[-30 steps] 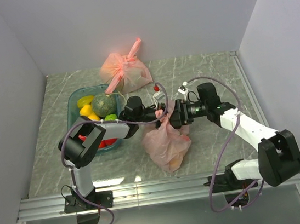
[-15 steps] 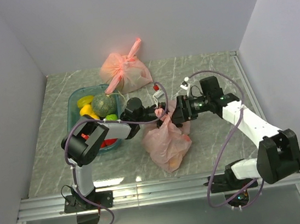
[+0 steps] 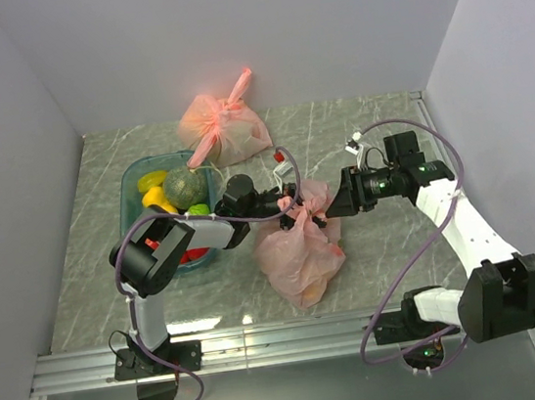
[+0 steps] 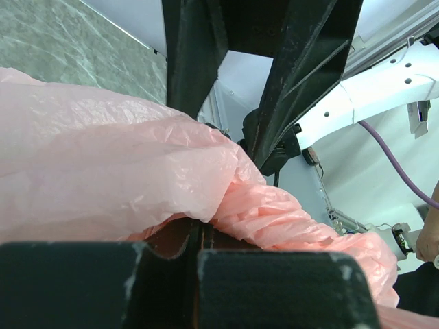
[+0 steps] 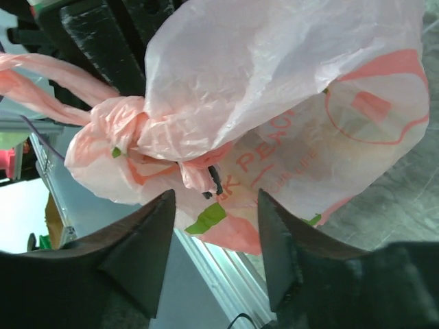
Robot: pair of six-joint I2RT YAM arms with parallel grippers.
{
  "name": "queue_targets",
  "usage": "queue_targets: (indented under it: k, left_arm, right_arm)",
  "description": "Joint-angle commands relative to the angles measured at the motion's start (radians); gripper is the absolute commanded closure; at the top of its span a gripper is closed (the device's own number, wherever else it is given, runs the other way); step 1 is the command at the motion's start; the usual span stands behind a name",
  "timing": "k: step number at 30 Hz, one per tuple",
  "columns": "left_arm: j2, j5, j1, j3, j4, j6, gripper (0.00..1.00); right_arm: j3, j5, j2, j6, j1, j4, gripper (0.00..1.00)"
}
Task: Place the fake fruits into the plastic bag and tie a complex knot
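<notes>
The salmon-pink plastic bag [image 3: 298, 255] lies mid-table, bulging, with an orange fruit [image 3: 311, 294] showing through its lower end. Its neck is twisted into a knot [image 3: 305, 212], which also shows in the right wrist view [image 5: 118, 127]. My left gripper [image 3: 286, 203] is shut on a twisted strand of the bag [image 4: 288, 216] beside the knot. My right gripper [image 3: 339, 202] is open and empty, a short way right of the bag; the bag [image 5: 302, 103] fills its wrist view beyond the spread fingers. More fake fruits lie in a teal tub [image 3: 130, 183].
The teal tub holds a green round fruit [image 3: 185, 186], yellow fruits [image 3: 154, 181], a lime [image 3: 197, 210] and something red [image 3: 192, 255]. A paler tied bag [image 3: 227, 129] with a stiff pink tail sits at the back. Grey walls enclose the table.
My right gripper has drawn back to the right from beside the bag's neck, partly closing. The left gripper stays shut on the strand; the bag has hardly moved.
</notes>
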Motion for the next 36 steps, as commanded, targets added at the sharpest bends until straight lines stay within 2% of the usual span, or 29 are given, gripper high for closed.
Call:
queue_targets:
  k: [1, 14, 21, 32, 35, 36]
  left_arm:
    - [-0.015, 0.010, -0.007, 0.013, 0.060, -0.002, 0.98]
    - [-0.012, 0.010, -0.007, 0.032, 0.011, 0.019, 0.97]
    - [-0.012, 0.014, -0.008, 0.031, 0.006, 0.024, 0.97]
    - [-0.026, 0.010, -0.010, 0.023, 0.003, 0.035, 0.97]
    - [-0.029, 0.009, -0.010, 0.017, 0.003, 0.039, 0.97]
    - [-0.029, 0.009, -0.010, 0.017, 0.004, 0.038, 0.97]
  right_arm:
    - [0.018, -0.054, -0.020, -0.023, -0.006, 0.024, 0.46]
    - [-0.053, -0.110, 0.017, 0.081, 0.037, 0.166, 0.51]
    - [-0.068, -0.093, 0.017, 0.094, 0.043, 0.206, 0.60]
    - [-0.062, -0.078, 0.051, 0.026, 0.081, 0.150, 0.58]
    - [-0.067, -0.070, 0.043, 0.013, 0.084, 0.143, 0.65]
    - [-0.064, -0.064, 0.045, 0.009, 0.083, 0.140, 0.74]
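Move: Roughly 4 cm to the right hand's left, level with it fore and aft and some 2 cm lower, the short pink tail of the plastic bag hangs by the left fingertips. The bag's twisted neck, wrapped round the left gripper, is about 8 cm to its left and at nearly its height. The fruit-filled bag body sits some 9 cm left, 11 cm back and 10 cm below. From the left hand the tail is about 4 cm to the right. Easing about 3 cm to its left, towards the left gripper's tips, the right hand rises a touch at first and then sinks about 1 cm below its starting height. Its half-open fingers narrow around the bag's tail, one on either side, while the wrist turns only slightly. The left hand stays put, fingers still shut inside the wrapped neck. ##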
